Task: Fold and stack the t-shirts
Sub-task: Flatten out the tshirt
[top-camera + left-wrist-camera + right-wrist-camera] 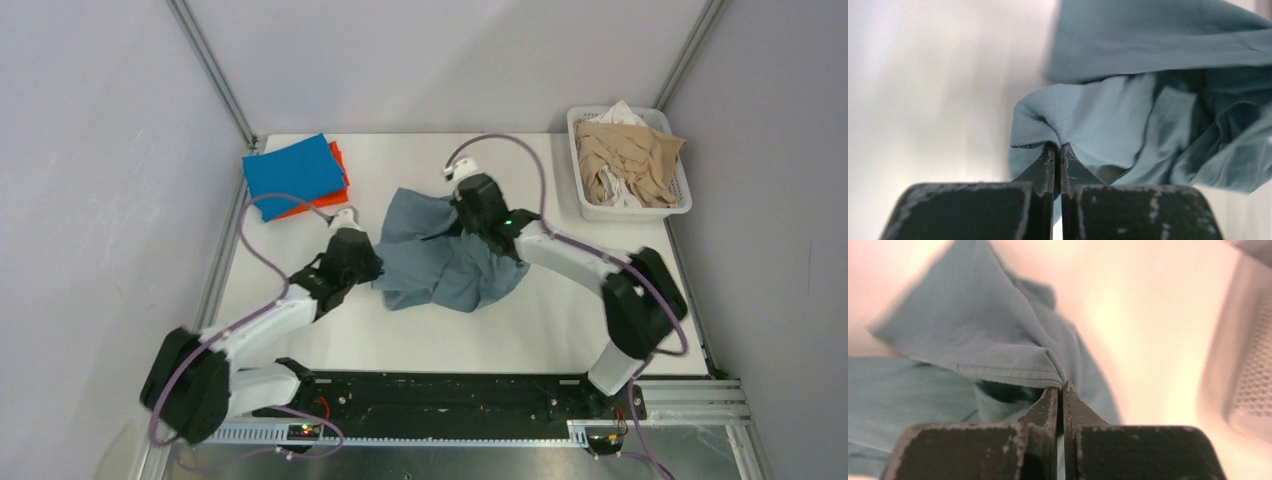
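Observation:
A crumpled grey-blue t-shirt (440,255) lies in the middle of the white table (560,320). My left gripper (372,262) is at its left edge, shut on a pinched fold of the fabric (1048,125). My right gripper (462,205) is at the shirt's far side, shut on a hemmed edge (1013,372) with its fingertips (1050,397) pressed together. A folded bright blue t-shirt (293,175) rests on a folded orange t-shirt (336,180) at the back left.
A white slatted basket (586,190) holding beige and white garments (628,160) stands at the back right; its wall shows in the right wrist view (1248,370). Metal frame posts rise at the back corners.

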Controlling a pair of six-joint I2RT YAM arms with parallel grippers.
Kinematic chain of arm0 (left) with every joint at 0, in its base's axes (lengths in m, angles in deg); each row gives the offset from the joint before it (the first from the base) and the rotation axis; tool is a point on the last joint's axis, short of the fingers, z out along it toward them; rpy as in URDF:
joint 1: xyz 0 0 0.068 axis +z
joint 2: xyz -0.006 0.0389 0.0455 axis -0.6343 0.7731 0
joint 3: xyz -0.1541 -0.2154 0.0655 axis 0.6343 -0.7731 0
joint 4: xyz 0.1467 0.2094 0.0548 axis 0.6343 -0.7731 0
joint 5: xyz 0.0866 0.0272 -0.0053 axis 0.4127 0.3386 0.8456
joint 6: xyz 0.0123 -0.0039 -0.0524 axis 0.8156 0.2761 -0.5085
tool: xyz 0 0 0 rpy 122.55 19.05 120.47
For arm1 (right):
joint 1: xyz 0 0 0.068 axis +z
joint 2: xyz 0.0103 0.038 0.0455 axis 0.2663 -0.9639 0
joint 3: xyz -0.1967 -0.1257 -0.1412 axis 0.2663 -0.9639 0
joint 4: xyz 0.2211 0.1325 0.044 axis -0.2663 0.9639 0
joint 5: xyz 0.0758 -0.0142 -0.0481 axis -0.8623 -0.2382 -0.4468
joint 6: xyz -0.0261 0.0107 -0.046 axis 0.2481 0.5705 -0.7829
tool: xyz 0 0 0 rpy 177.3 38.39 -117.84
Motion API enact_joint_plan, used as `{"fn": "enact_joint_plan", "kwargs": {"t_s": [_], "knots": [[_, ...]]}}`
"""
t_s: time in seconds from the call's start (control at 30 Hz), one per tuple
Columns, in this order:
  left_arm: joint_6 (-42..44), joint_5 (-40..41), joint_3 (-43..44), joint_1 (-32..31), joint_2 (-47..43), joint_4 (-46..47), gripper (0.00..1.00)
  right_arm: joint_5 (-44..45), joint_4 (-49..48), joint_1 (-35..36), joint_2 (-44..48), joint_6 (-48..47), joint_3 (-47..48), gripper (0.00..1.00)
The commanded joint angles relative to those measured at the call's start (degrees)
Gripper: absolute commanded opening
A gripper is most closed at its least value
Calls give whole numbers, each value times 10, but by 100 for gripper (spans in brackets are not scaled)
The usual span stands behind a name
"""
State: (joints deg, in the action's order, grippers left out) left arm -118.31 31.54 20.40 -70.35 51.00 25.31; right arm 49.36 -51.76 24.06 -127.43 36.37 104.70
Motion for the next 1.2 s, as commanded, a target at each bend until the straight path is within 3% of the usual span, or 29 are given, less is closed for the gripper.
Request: {"fn": "enact_joint_plan", "kwargs": {"t_s": [0.0,0.13,0.3,0.5,0.73,0.83,1.17], "knots": [[36,119,37,18,-153,-61,0,-14,21,-69,160,83,15,0],[52,174,71,28,-268,-108,0,-55,31,-118,273,106,8,0],[86,224,161,30,-350,-155,0,-74,51,-155,418,132,12,0],[122,290,282,30,-436,-204,0,-24,113,-171,547,135,83,0],[142,390,289,30,-472,-231,0,125,156,-172,572,106,104,0],[138,413,279,30,-471,-234,0,111,154,-173,565,107,104,0],[126,368,280,30,-521,-238,0,83,145,-173,589,114,110,0]]}}
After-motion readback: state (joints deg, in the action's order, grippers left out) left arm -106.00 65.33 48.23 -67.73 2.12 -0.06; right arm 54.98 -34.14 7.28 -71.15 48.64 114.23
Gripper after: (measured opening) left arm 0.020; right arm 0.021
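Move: Beneath both closed grippers, which already pinch edges of the blue-grey t-shirt, lies its crumpled bulk: its middle is about 15 cm to the left hand's right, roughly 1 cm ahead and 6 cm below. From the right hand it is some 11 cm back, 4 cm left and 10 cm below. The folded stack stands about 19 cm ahead and 19 cm left of the left hand; the laundry basket is roughly 10 cm ahead and 38 cm right of the right hand. Hoisting the t-shirt by its two pinched edges, both hands rise fast, over 30 cm, while spreading apart by some 20 cm each, left hand to the left and right hand to the right, and drawing back towards the bases. The wrists tip up about 45 degrees and swing outward, the right one also rolling; near the top both settle a couple of centimetres, fingers staying shut on the cloth. ##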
